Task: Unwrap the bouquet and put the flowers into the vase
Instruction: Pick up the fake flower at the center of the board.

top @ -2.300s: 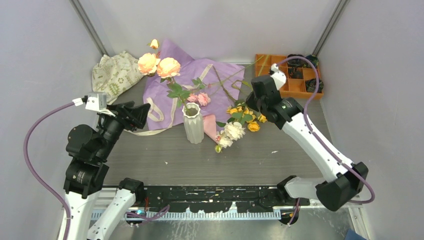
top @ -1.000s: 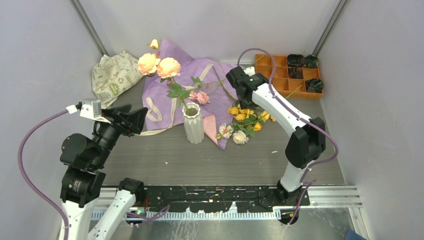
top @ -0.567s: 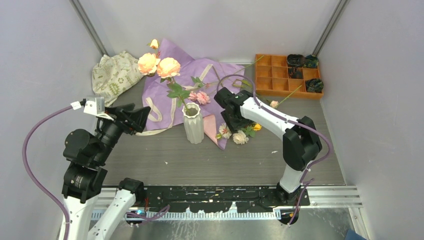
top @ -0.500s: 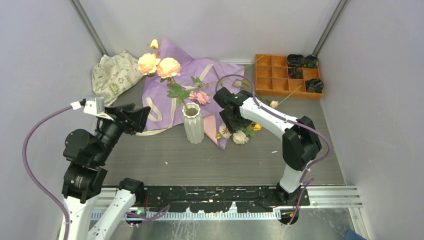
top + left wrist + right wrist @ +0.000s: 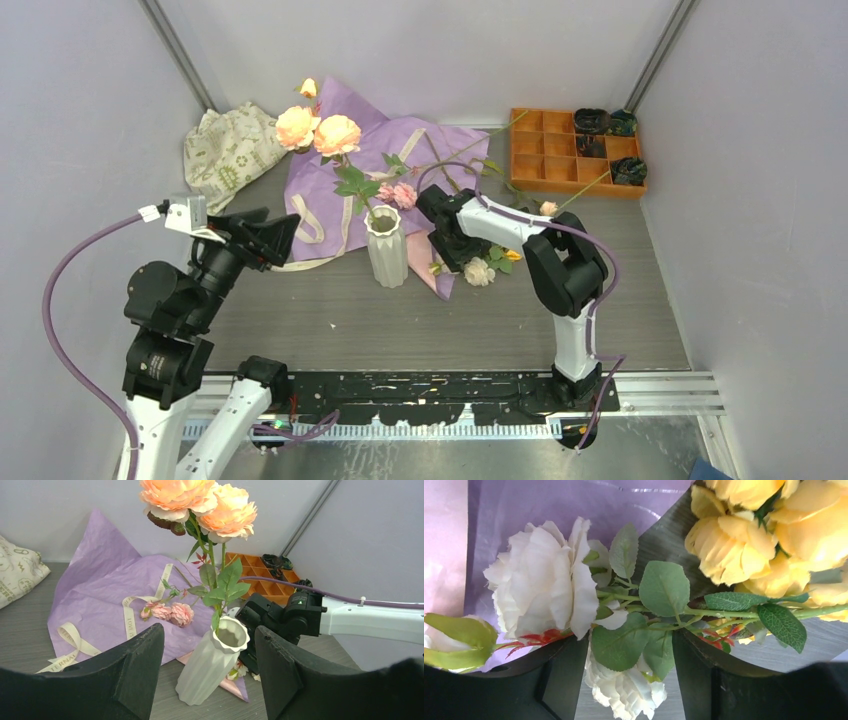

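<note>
The bouquet is undone: its purple paper (image 5: 420,160) lies spread flat with the cream ribbon (image 5: 312,222) on it. The white ribbed vase (image 5: 386,246) stands in the middle holding two peach roses (image 5: 318,130). Small pink roses (image 5: 398,195) lie on the paper. Cream and yellow flowers (image 5: 482,268) lie right of the vase under my right gripper (image 5: 457,254). In the right wrist view the right gripper (image 5: 629,672) stands open, with a cream rose (image 5: 626,690) and leaves between its fingers (image 5: 560,672). My left gripper (image 5: 209,635) is open, apart from the vase (image 5: 210,662) on its right.
An orange compartment tray (image 5: 513,150) sits at the back right, with long green stems (image 5: 580,188) reaching toward it. A patterned cloth bag (image 5: 228,150) lies at the back left. Grey walls close in on both sides and the back.
My right arm has swung from beside the orange tray leftward and down onto the cream and yellow flowers near the vase, its jaws widening. The left arm has barely moved.
</note>
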Motion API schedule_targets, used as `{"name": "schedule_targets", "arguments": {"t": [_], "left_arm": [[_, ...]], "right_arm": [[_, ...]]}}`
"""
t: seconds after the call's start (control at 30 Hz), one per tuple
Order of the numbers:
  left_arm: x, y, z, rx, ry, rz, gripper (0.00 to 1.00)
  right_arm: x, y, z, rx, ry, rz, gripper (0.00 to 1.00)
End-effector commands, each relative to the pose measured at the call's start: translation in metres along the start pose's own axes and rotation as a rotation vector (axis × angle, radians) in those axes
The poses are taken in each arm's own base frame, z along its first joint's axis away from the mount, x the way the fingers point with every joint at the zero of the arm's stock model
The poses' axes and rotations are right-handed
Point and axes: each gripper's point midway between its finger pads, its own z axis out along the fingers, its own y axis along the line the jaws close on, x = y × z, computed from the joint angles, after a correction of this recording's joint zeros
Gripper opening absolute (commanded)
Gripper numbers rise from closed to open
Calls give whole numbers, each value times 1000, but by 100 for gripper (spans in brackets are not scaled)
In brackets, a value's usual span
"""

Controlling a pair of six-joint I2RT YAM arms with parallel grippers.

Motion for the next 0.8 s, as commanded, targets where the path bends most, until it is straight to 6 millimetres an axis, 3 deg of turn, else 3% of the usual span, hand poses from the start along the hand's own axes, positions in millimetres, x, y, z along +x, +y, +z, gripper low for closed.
{"name": "schedule_targets", "arguments": {"t": [0.0,0.17,0.27,0.33,0.43,0.57,0.77], "left_arm": [[-15,-4,-4,12,-54,22,67],[-14,-4,-3,10,-55,20,67],[-15,-3,-4,8,-57,22,67],[-14,-3,-4,5,-56,23,67],[-14,-2,-3,3,-57,23,67],[-13,-1,-2,2,-52,21,67],[-14,-1,-1,1,-54,22,67]], "right_arm": [[-46,-12,-10,52,-156,10,67],[-58,-9,-2,52,-166,-13,66],[-63,-8,5,60,-158,-19,60],[-66,-9,6,66,-156,-15,46],[-74,-14,2,88,-174,7,13],[-92,-28,-22,117,-246,58,1],[-126,-43,-76,35,-365,236,1]]}}
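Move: The leafy stem of the white flower lies about 3 cm ahead of the right hand, 1 cm to its left and 1 cm below. From that hand, its larger white bloom is roughly 5 cm left and 2 cm ahead, the yellow roses are about 6 cm right and 5 cm ahead, and the vase stands some 16 cm left and 2 cm back. From the left hand the stem is about 14 cm ahead, 31 cm right and 38 cm below. The white flower's leafy stem is what the right fingers go for: the open hand slides nearly level, about 5 cm forward and a little left, over the board and shuts on the stem among the leaves. Pinching it, the hand carries on forward another 3 cm while rising about as much, the fingertips swinging some 10 degrees forward over the whole move. ##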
